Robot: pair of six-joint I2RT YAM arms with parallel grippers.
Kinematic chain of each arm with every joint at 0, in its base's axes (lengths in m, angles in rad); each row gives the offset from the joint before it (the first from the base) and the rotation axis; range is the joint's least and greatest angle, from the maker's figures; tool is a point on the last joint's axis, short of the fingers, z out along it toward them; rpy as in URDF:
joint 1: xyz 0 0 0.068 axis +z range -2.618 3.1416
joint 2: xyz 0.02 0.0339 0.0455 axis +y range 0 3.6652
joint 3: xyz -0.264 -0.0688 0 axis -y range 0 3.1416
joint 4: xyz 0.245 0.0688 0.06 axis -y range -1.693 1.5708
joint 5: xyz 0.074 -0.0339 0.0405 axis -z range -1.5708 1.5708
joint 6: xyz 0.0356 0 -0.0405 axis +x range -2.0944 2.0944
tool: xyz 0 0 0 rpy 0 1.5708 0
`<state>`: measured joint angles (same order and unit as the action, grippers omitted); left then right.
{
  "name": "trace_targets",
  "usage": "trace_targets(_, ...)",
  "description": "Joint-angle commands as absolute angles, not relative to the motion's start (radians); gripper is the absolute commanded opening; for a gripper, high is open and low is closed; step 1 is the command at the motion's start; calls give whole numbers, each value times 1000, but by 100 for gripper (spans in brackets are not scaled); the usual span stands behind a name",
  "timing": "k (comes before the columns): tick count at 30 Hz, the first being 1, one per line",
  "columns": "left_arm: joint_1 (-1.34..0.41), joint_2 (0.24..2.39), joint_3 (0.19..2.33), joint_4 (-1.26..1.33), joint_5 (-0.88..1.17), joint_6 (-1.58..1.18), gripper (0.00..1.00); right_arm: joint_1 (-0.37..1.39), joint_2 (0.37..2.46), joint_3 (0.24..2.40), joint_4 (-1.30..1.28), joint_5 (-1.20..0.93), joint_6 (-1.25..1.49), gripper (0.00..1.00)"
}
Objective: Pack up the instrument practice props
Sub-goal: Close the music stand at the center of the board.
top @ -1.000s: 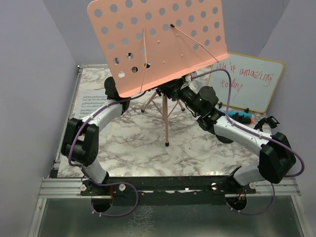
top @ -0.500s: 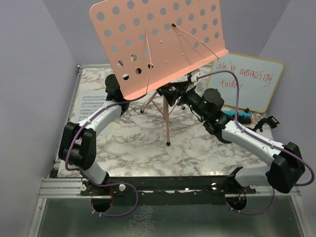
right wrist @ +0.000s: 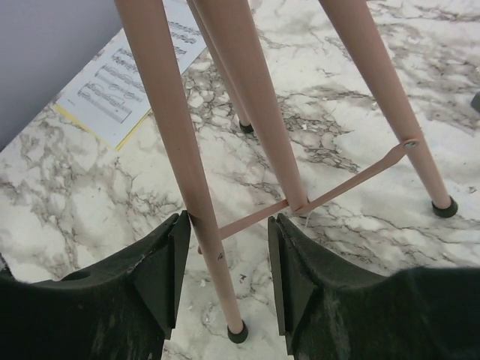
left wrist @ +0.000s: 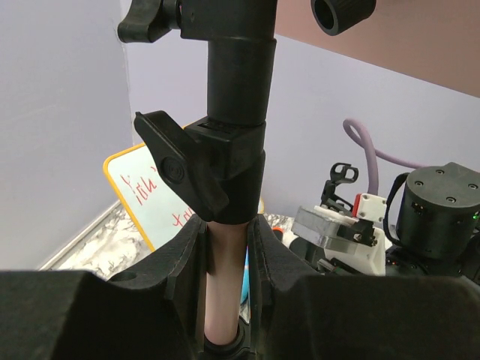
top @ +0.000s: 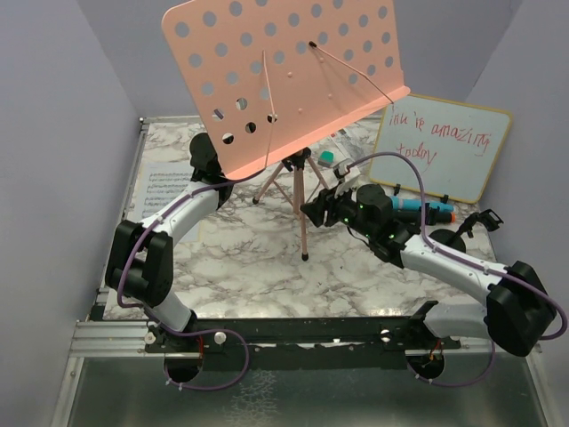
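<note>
The pink perforated music rack (top: 284, 80) stands on its tripod legs (top: 302, 213) on the marble table, tilted towards the camera. My left gripper (left wrist: 227, 240) is shut on the rack's pink pole (left wrist: 225, 285) just under a black clamp collar (left wrist: 225, 172); in the top view it (top: 206, 162) is half hidden behind the plate. My right gripper (right wrist: 225, 255) is open low around the front leg (right wrist: 214, 247), which lies against one finger. Sheet-music pages (top: 164, 187) lie at the left edge. A blue microphone (top: 425, 210) lies by the whiteboard.
A wood-framed whiteboard (top: 440, 147) with red writing leans at the back right. A green eraser (top: 327, 158) lies behind the tripod. A thin pink brace (right wrist: 337, 191) links the legs. Purple walls close in the table on the left, back and right.
My right gripper has let go near the tripod's hub, dropped down and towards the front, and now stands open around the front leg. The left gripper keeps its hold.
</note>
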<state>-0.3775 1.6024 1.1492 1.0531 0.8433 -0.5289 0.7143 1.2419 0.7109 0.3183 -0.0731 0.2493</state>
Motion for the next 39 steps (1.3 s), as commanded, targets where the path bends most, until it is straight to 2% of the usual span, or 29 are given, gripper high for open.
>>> trace_targets(1, -370, 1582, 1129, 988, 798, -501, 0, 723, 1269, 700, 354, -103, 290, 50)
trace_targets(8, -374, 1581, 1128, 980, 795, -497, 0, 723, 1298, 717, 395, -154, 288, 48)
trace_targets(15, -379, 1588, 1135, 976, 795, -497, 0, 724, 1321, 735, 399, -155, 273, 41)
trace_targets(18, -379, 1586, 1135, 973, 795, -497, 0, 723, 1326, 733, 400, -153, 272, 33)
trace_targets(24, -381, 1584, 1143, 971, 793, -511, 0, 723, 1310, 733, 401, -139, 253, 2)
trace_targets(39, -437, 1496, 1083, 952, 756, -523, 0, 723, 1264, 776, 568, -72, 160, 1)
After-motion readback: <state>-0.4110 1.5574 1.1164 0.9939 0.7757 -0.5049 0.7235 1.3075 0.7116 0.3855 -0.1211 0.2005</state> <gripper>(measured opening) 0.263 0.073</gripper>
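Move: The right hand, open, has the near leg of the music stand just beside its fingertips, about 2 cm to its left, level fore and aft and 1 cm lower. The centre column's lower end is 6 cm ahead, 2 cm left and 7 cm down; the near leg's foot is roughly 5 cm back, 2 cm left and 18 cm down. From the left hand, already gripping the pole above the tripod, that leg part lies some 6 cm back, 2 cm right and 19 cm down. The right hand eases about 1.5 cm to its left and some 1 cm down, bringing its half-open fingers around the near leg of the music stand, then shuts them there and pinches the leg roughly midway between hub and foot, hardly turning the wrist. The left hand keeps its closed grip on the pole just below the black clamp, drifting only slightly back and to its right near the end. ##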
